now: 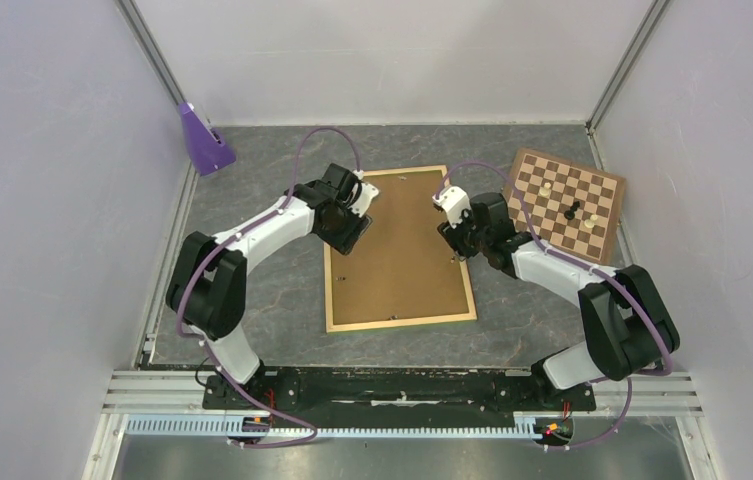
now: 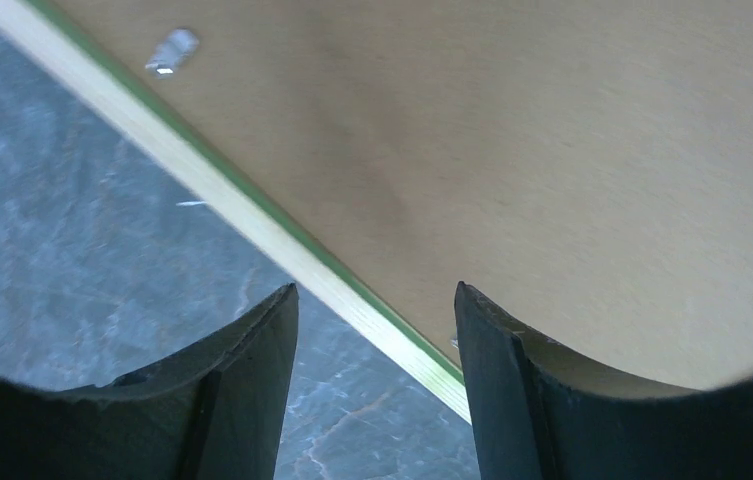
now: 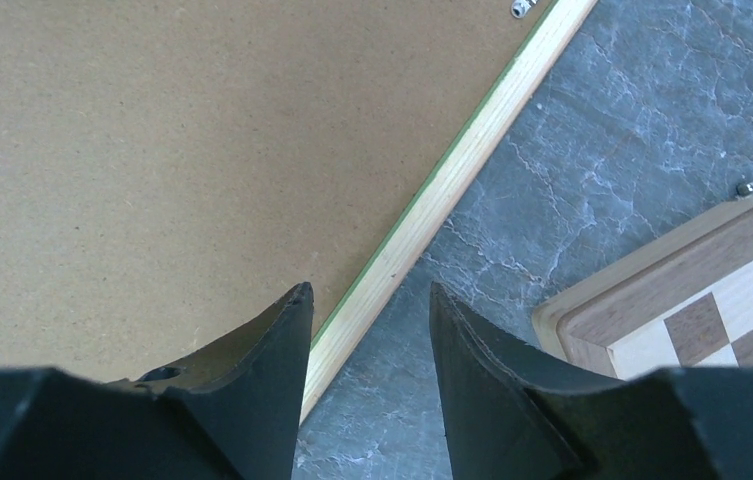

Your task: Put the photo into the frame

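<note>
The frame (image 1: 402, 321) lies back-up in the middle of the table, its pale wood rails edged with green. A brown hardboard panel (image 1: 402, 250) fills it. The photo is hidden. My left gripper (image 1: 360, 222) hovers open over the frame's left rail. In the left wrist view that rail (image 2: 252, 215) runs diagonally between the fingertips of my left gripper (image 2: 374, 290), with the panel (image 2: 552, 150) beyond. My right gripper (image 1: 455, 240) hovers open over the right rail. In the right wrist view the rail (image 3: 452, 180) passes by the left fingertip of my right gripper (image 3: 368, 288), beside the panel (image 3: 152, 150).
A brown-and-cream chessboard (image 1: 565, 203) with a few pieces lies at the back right, close to the right gripper; its corner (image 3: 712, 310) shows in the right wrist view. A purple block (image 1: 204, 140) stands at the back left. Small metal tabs (image 2: 172, 52) sit on the panel's edge.
</note>
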### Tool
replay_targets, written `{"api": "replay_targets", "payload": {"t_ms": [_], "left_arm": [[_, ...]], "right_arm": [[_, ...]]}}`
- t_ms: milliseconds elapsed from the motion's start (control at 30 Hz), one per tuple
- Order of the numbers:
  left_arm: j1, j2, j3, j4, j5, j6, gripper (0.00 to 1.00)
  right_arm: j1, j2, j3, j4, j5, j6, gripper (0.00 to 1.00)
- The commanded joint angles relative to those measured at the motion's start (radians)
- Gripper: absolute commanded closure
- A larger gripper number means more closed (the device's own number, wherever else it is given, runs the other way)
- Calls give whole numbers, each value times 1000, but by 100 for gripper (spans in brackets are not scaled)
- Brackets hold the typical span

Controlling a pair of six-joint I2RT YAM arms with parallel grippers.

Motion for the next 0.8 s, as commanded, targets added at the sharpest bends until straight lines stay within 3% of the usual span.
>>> {"api": "replay_targets", "payload": {"t_ms": [0, 300, 767], "left_arm": [[3, -3, -17, 112, -215, -103, 34], [46, 4, -17, 148, -272, -156, 34], [210, 172, 60, 89, 53, -304, 38]], "right_arm": [[-2, -33, -17, 47, 57, 20, 50], [-7, -31, -28, 66, 67, 51, 51], [-8, -27, -39, 71, 42, 60, 53]]}}
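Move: The stretch of the frame's left rail that the open left hand goes for lies about 5 cm ahead of it, 4 cm to its left and some 5 cm below. On the backing board just inside that rail sit two metal clips, both also about 5 cm below: the far clip about 9 cm ahead and 2 cm left, the near clip 5 cm back and 1 cm left. From the right hand, that stretch of rail lies some 28 cm left, 2 cm ahead and 5 cm below. The left hand swings left and forward together, about 6 cm left and 5 cm forward, off the backing board to the frame's left rail, turning some 25 degrees counter-clockwise on the way. It stays nearly level until the last stretch, then sinks about 3 cm with the fingers still open, so that one finger comes down over the table outside the frame and the other close to the rail itself, where a touch can't be made out. ##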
